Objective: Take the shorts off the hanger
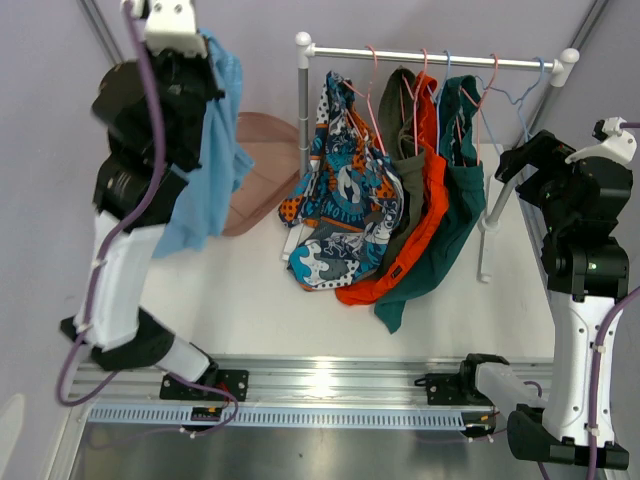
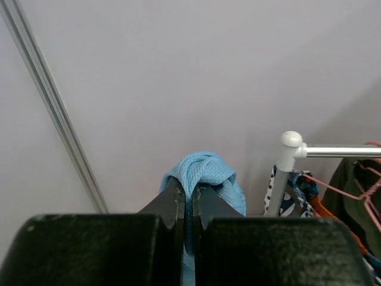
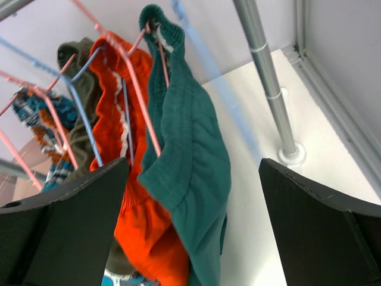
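My left gripper is raised high at the far left, shut on the light blue shorts, which hang free, away from the rack. In the left wrist view the cloth bunches between the closed jaws of that gripper. On hangers under the white rail hang the printed shorts, olive shorts, orange shorts and dark teal shorts. My right gripper is open just right of the teal pair. In the right wrist view, the right gripper frames the teal shorts without touching them.
An empty blue hanger hangs at the rail's right end. A pinkish-brown basket lies behind the rack's left post. The right post stands on the white table close to my right arm.
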Motion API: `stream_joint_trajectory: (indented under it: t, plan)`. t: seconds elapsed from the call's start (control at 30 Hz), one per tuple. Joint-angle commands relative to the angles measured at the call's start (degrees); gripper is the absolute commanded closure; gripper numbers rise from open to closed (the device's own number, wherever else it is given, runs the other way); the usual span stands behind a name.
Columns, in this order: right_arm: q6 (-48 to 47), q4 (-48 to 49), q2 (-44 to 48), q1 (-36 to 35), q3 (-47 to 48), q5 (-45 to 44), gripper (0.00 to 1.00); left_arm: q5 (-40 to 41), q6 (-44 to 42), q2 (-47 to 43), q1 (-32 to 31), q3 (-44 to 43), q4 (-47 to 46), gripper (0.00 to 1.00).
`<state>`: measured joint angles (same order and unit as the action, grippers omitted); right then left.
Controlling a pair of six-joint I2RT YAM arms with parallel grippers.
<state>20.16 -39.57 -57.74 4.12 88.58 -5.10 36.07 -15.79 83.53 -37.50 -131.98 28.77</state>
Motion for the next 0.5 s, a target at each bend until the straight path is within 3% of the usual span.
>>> stream_joint_trajectory:
  t: [0.0, 0.3, 0.47]
  plan:
    - [1.3, -0.7, 2.2, 0.2, -2.8, 3.9, 0.01, -9.6, 5.6, 7.7, 10.7, -9.6, 1.7, 1.0]
    - [3.0, -0.2, 8.9, 0.2, -11.8, 11.9, 0.01, -15.5, 15.2, 22.7, 27.0, -14.3, -3.1, 1.0]
    - [2.1, -1.6, 10.4, 0.1, -11.3, 11.7, 0.01, -16.7, 17.9, 28.6, 30.8, -13.7, -4.1, 1.0]
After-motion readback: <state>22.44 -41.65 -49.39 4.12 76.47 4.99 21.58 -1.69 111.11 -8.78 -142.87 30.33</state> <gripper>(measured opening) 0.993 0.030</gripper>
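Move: The blue shorts hang from my shut left fingers. The pink tray they are bound for lies about 26 cm ahead, 5 cm left and 60 cm below; the rod's left end is roughly 17 cm ahead, 14 cm right, 14 cm lower. From my open right hand, the green shorts are some 8 cm ahead, 5 cm left, 20 cm down, with the orange shorts 7 cm farther left and level with them; the empty blue hanger is around 14 cm ahead, 5 cm right. My left hand keeps its pinch on the blue shorts and sweeps them quickly forward about 21 cm, sinking some 13 cm and bearing left towards the tray, fingers tipping down some 15 degrees and turning a little counter-clockwise. Meanwhile my right hand, still wide open, sinks about 6 cm, easing left and back from the empty hanger and towards the green shorts. ##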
